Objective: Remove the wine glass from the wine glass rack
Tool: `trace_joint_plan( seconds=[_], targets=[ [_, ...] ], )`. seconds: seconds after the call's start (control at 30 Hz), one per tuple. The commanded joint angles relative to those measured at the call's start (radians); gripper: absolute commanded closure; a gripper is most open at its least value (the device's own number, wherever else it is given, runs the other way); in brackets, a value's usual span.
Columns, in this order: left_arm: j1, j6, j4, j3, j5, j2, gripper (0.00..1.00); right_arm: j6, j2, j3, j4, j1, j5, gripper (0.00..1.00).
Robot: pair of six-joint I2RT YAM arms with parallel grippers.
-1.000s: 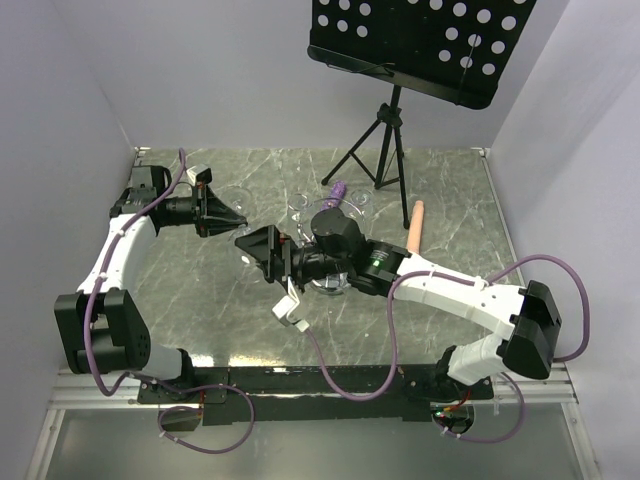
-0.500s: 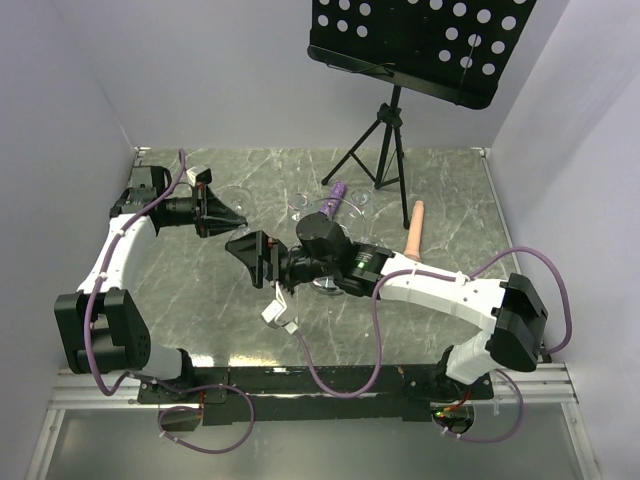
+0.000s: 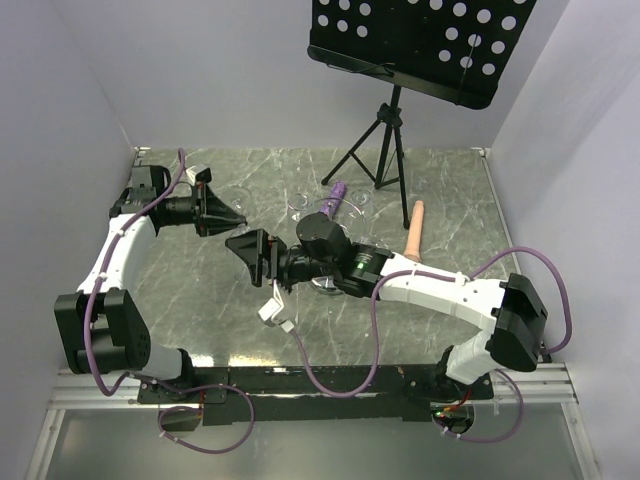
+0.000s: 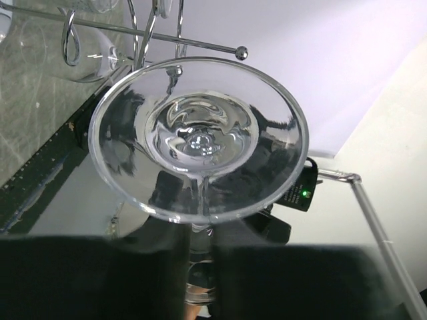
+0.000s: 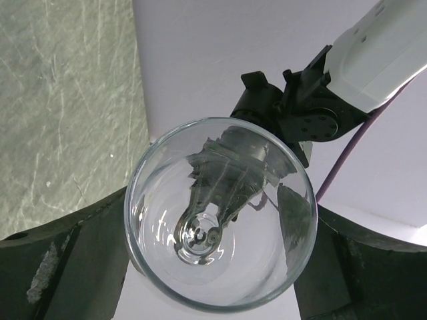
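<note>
The wine glass [image 4: 200,133] is held off the rack, and my left gripper [image 4: 200,248] is shut on its stem. Its round foot fills the left wrist view. Just behind it are the chrome wire loops of the wine glass rack [image 4: 155,32], with another glass [image 4: 90,57] hanging there. In the right wrist view I look into the glass bowl [image 5: 220,267]. My right gripper [image 5: 223,220] is open, with one dark finger [image 5: 80,253] on each side of the bowl; whether they touch it I cannot tell. From above, the left gripper [image 3: 232,217] and right gripper [image 3: 243,250] meet tip to tip left of centre.
A black music stand [image 3: 420,50] on a tripod [image 3: 385,150] rises at the back. A purple item [image 3: 335,192] and a beige cylinder [image 3: 414,225] lie on the marble table [image 3: 200,300]. Two clear glasses [image 3: 298,205] hang by the right forearm. Walls close in on three sides.
The right arm has slid left to bring its gripper around the glass bowl, and its jaws have narrowed a little. The left arm has stayed still, holding the stem.
</note>
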Motion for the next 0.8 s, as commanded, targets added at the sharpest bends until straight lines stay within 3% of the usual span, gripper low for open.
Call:
trace_joint_plan(
  seconds=[0.0,0.07,0.1,0.2,0.33,0.5,0.77],
  targets=[
    [0.004,-0.053,0.057,0.004,0.163,-0.024,0.70,-0.022,-0.006,0.028,0.094,0.000,0.027,0.35],
    [0.014,-0.072,0.077,0.007,0.157,-0.024,0.43,-0.016,-0.006,0.031,0.111,-0.003,0.035,0.37],
    [0.026,-0.070,0.076,0.013,0.156,-0.021,0.34,-0.010,-0.007,0.034,0.118,-0.006,0.039,0.37],
    [0.072,-0.058,0.061,0.047,0.154,-0.013,0.22,0.019,-0.001,0.052,0.158,-0.015,0.053,0.38],
    [0.156,-0.033,0.028,0.057,0.149,-0.004,0.16,0.056,0.003,0.075,0.203,-0.026,0.091,0.39],
    [0.234,-0.001,0.004,0.038,0.155,0.013,0.18,0.142,-0.003,0.143,0.238,-0.063,0.147,0.41],
    [0.264,0.005,0.028,0.069,0.117,0.070,0.21,0.327,-0.050,0.281,0.224,-0.133,0.263,0.42]
  ],
)
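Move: The wine glass is held between both hands, foot outward and rim towards the bases. Its middle lies about 3 cm back from the left hand, whose fingers pinch the stem, and some 4 cm ahead of the right hand, which is round the bowl. From the left hand, the rack is about 18 cm right, 3 cm back and 15 cm lower, and the purple cylinder some 18 cm right, 13 cm ahead and 28 cm lower. Open the left fingers wide to let go of the stem, then draw that hand about 8 cm left and a little forward, away from the glass and rack. Keep the right fingers round the bowl, easing off slowly at first, then lift faster some 9 cm and carry nearly 8 cm forward, rolling the hand's left side up and turning it clockwise, each about 15 degrees. ##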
